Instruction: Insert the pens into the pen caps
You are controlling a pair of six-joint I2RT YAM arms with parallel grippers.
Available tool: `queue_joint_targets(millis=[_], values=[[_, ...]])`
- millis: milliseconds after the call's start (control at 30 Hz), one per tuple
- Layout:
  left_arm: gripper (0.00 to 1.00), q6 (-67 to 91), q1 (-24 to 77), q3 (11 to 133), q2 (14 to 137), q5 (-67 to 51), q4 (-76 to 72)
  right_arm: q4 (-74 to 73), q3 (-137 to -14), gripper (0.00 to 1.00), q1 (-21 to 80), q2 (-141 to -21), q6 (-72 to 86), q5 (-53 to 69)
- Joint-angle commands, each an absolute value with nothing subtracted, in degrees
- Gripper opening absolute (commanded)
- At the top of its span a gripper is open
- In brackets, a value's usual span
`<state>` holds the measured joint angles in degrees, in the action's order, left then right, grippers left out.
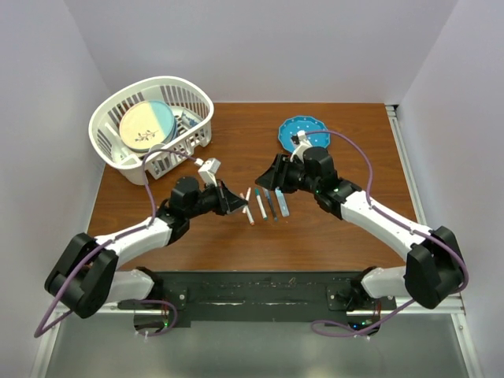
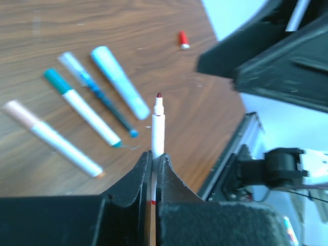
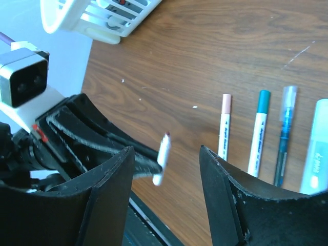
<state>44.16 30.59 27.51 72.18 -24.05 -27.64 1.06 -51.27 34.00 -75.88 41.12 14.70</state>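
Observation:
My left gripper (image 2: 154, 156) is shut on a white pen (image 2: 157, 123) with a dark red tip, bare and pointing away from the wrist, held above the wood table. A small red pen cap (image 2: 182, 40) lies on the table beyond it. My right gripper (image 3: 166, 154) stands open facing the left one, with the held pen (image 3: 163, 154) showing between its fingers but not touched. In the top view the left gripper (image 1: 235, 202) and right gripper (image 1: 268, 177) are close together at the table's middle. Several more pens (image 1: 268, 203) lie side by side there.
The lying pens are a pink-ended one (image 2: 46, 136), a teal-ended one (image 2: 82, 110), a thin dark blue one (image 2: 97, 95) and a thick light blue one (image 2: 120, 82). A white basket (image 1: 150, 126) holding a plate stands back left. A blue plate (image 1: 303, 132) sits behind the right arm.

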Motion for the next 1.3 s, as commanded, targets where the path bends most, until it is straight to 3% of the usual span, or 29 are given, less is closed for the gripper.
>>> queue_joint_targets(millis=[0,167,533,600,667,700,767,900,1033,1167,1267], values=[[0.00,49.0,32.3,28.7,74.2,-27.7,-39.4,4.8,-50.6,0.55,35.5,-74.4,44.0,13.0],[0.00,50.1,33.1,29.5,74.1,-27.1,-41.0,2.3,-49.9,0.49,36.4,-72.3,44.6,6.2],[0.00,51.6,34.6,30.3,73.1,-25.1,-42.8,1.5,-52.0,0.42,41.0,-74.2,45.1,5.9],[0.00,51.5,34.6,30.6,73.0,-25.0,-42.6,1.3,-52.6,0.29,42.0,-74.4,44.8,5.6],[0.00,50.6,34.7,31.0,72.9,-25.3,-41.8,1.7,-52.6,0.04,42.4,-73.8,44.5,4.9],[0.00,50.2,34.7,31.2,72.9,-25.7,-41.6,1.8,-52.8,0.00,42.5,-73.3,44.1,4.7],[0.00,48.4,34.7,31.3,72.9,-27.6,-40.6,1.8,-53.3,0.00,42.5,-72.8,43.7,4.6],[0.20,47.1,34.7,30.3,72.4,-30.1,-40.2,2.3,-53.9,0.00,42.5,-71.6,43.1,5.7],[0.28,47.0,34.7,30.8,73.3,-31.9,-40.6,3.6,-53.6,0.00,42.6,-71.5,43.9,7.0],[0.29,46.6,34.7,31.6,74.4,-32.7,-40.6,3.9,-53.6,0.00,43.2,-71.6,43.9,7.0],[0.20,46.5,34.6,31.6,74.5,-33.0,-40.8,3.4,-53.6,0.00,43.4,-71.2,43.5,6.3]])
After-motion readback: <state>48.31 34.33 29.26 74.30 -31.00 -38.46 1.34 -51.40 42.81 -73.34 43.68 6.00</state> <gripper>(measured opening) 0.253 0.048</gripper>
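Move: The uncapped red pen stands roughly upright in the left fingers; the waiting right fingers are about 3 cm ahead, 5 cm to the right and 6 cm above the left hand. From the open right hand, the red pen's middle is some 5 cm left, 2 cm back and 4 cm lower. On the table about 19 cm below the right hand, the pink-capped pen lies 3 cm ahead and 4 cm left, the teal-capped pen 4 cm ahead and 1 cm right, the blue pen 5 cm ahead and 4 cm right. The left hand lifts the red pen about 4 cm while carrying it some 3 cm right and leaning about 10 degrees, as the right hand eases 3 cm back and left and shuts its fingers on the pen's upper part, just below the writing tip. With the right fingers holding, the left fingers open partway around the lower barrel and draw slightly back and right, while the right hand rises 1 to 2 cm and keeps its pinch. ##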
